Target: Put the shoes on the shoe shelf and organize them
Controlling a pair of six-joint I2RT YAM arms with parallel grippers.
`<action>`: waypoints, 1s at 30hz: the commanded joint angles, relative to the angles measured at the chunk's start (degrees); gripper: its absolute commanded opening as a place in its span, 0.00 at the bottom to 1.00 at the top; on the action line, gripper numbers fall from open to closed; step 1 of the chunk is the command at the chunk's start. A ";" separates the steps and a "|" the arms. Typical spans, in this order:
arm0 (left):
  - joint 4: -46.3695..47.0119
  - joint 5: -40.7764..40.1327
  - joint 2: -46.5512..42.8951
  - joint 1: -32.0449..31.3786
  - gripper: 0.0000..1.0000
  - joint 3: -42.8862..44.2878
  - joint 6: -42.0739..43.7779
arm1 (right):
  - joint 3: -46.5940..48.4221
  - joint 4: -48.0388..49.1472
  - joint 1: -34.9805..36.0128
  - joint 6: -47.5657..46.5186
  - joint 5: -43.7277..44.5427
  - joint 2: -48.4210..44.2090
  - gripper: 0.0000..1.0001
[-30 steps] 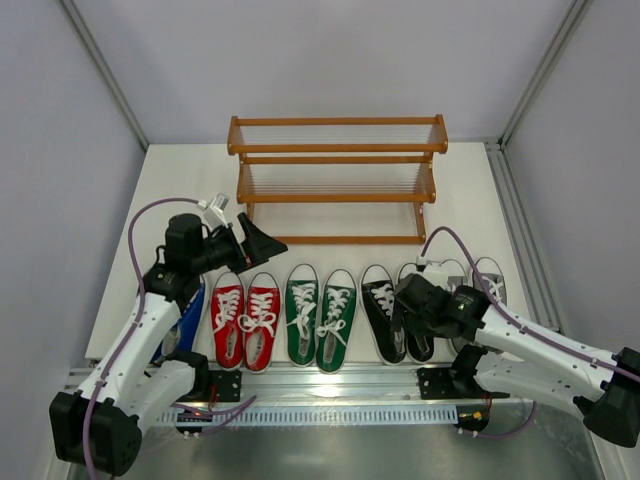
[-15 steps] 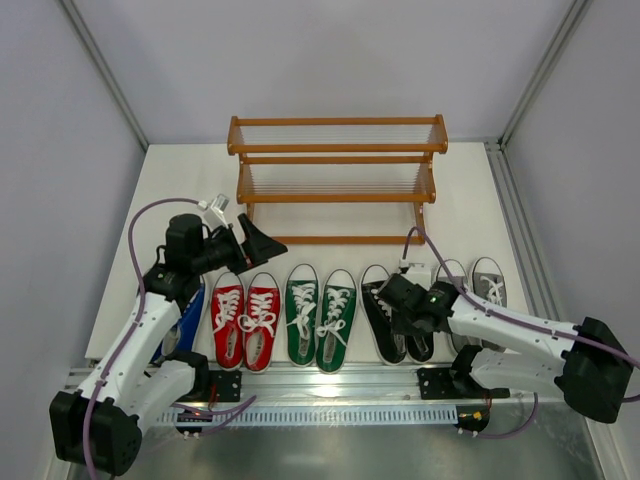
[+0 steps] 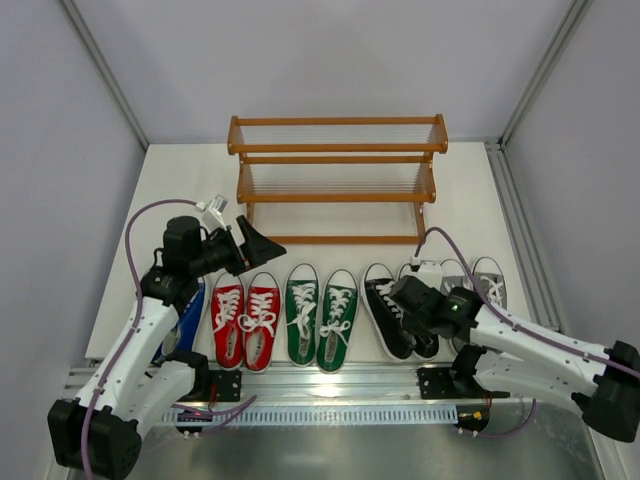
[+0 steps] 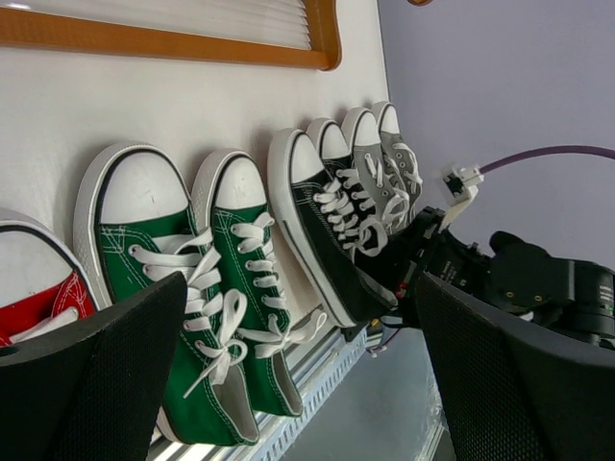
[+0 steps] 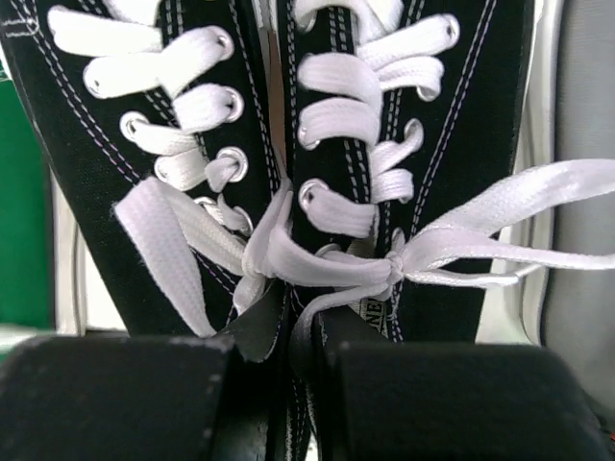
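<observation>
Pairs of blue (image 3: 188,312), red (image 3: 246,322), green (image 3: 320,318), black (image 3: 384,312) and grey (image 3: 489,279) shoes stand in a row on the table in front of the wooden shoe shelf (image 3: 336,172). My right gripper (image 3: 417,301) is down on the black pair. In the right wrist view its fingers (image 5: 115,394) are pinched together on the inner sides of both black shoes (image 5: 163,192), just behind the lace bows, so the right gripper (image 5: 288,384) is shut on them. My left gripper (image 3: 256,245) hovers open above the red shoes' toes. Between its jaws (image 4: 298,384) show green (image 4: 183,288) and black shoes (image 4: 317,230).
The shelf's tiers hold nothing. A metal rail (image 3: 330,385) runs along the table's near edge behind the shoes' heels. Grey walls close in on both sides. In the left wrist view the right arm (image 4: 538,279) sits over the black pair, with grey shoes (image 4: 389,168) beyond.
My right gripper has gone from open to shut on the black pair, and the black shoes have drawn together and turned slightly. The left arm has barely moved.
</observation>
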 commanded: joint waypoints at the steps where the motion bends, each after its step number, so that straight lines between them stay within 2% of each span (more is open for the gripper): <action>1: 0.06 0.25 -1.02 -0.28 1.00 0.07 1.26 | 5.10 -3.27 0.29 -0.76 5.40 -7.82 0.04; 8: -0.29 0.25 -1.90 -0.19 1.00 0.16 1.17 | 13.36 -9.08 0.38 -2.87 9.45 -6.26 0.04; 12: -0.99 -0.37 -3.04 -0.19 1.00 0.16 1.52 | 14.86 -4.88 0.38 -5.77 10.33 -4.06 0.04; 22: -3.10 -1.51 -4.62 -0.19 1.00 1.65 1.96 | 24.09 8.39 -0.15 -15.09 14.38 10.17 0.04; 30: -5.39 -2.30 -6.73 -0.10 1.00 2.71 2.57 | 26.73 19.73 -5.33 -21.67 12.61 19.50 0.04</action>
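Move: The right hand already pinches the two black shoes together near their laces. The middle of the shelf's bottom front rail lies about 20 cm ahead, 16 cm to its left and some 4 cm lower. The nearer green shoe stands level with the hand, about 17 cm left; the nearer grey shoe about 12 cm right and 3 cm ahead, both slightly below. From the idle left hand that rail is roughly 10 cm ahead, 14 cm right and 20 cm down. Straight up first, by about 6 cm, then forward and to the left with only a little more rise, the right hand carries the black pair towards the shelf, ending some 11 cm farther out. The fingers keep both shoes pinched side by side while the wrist swings the fingertips forward by about 15 degrees. ##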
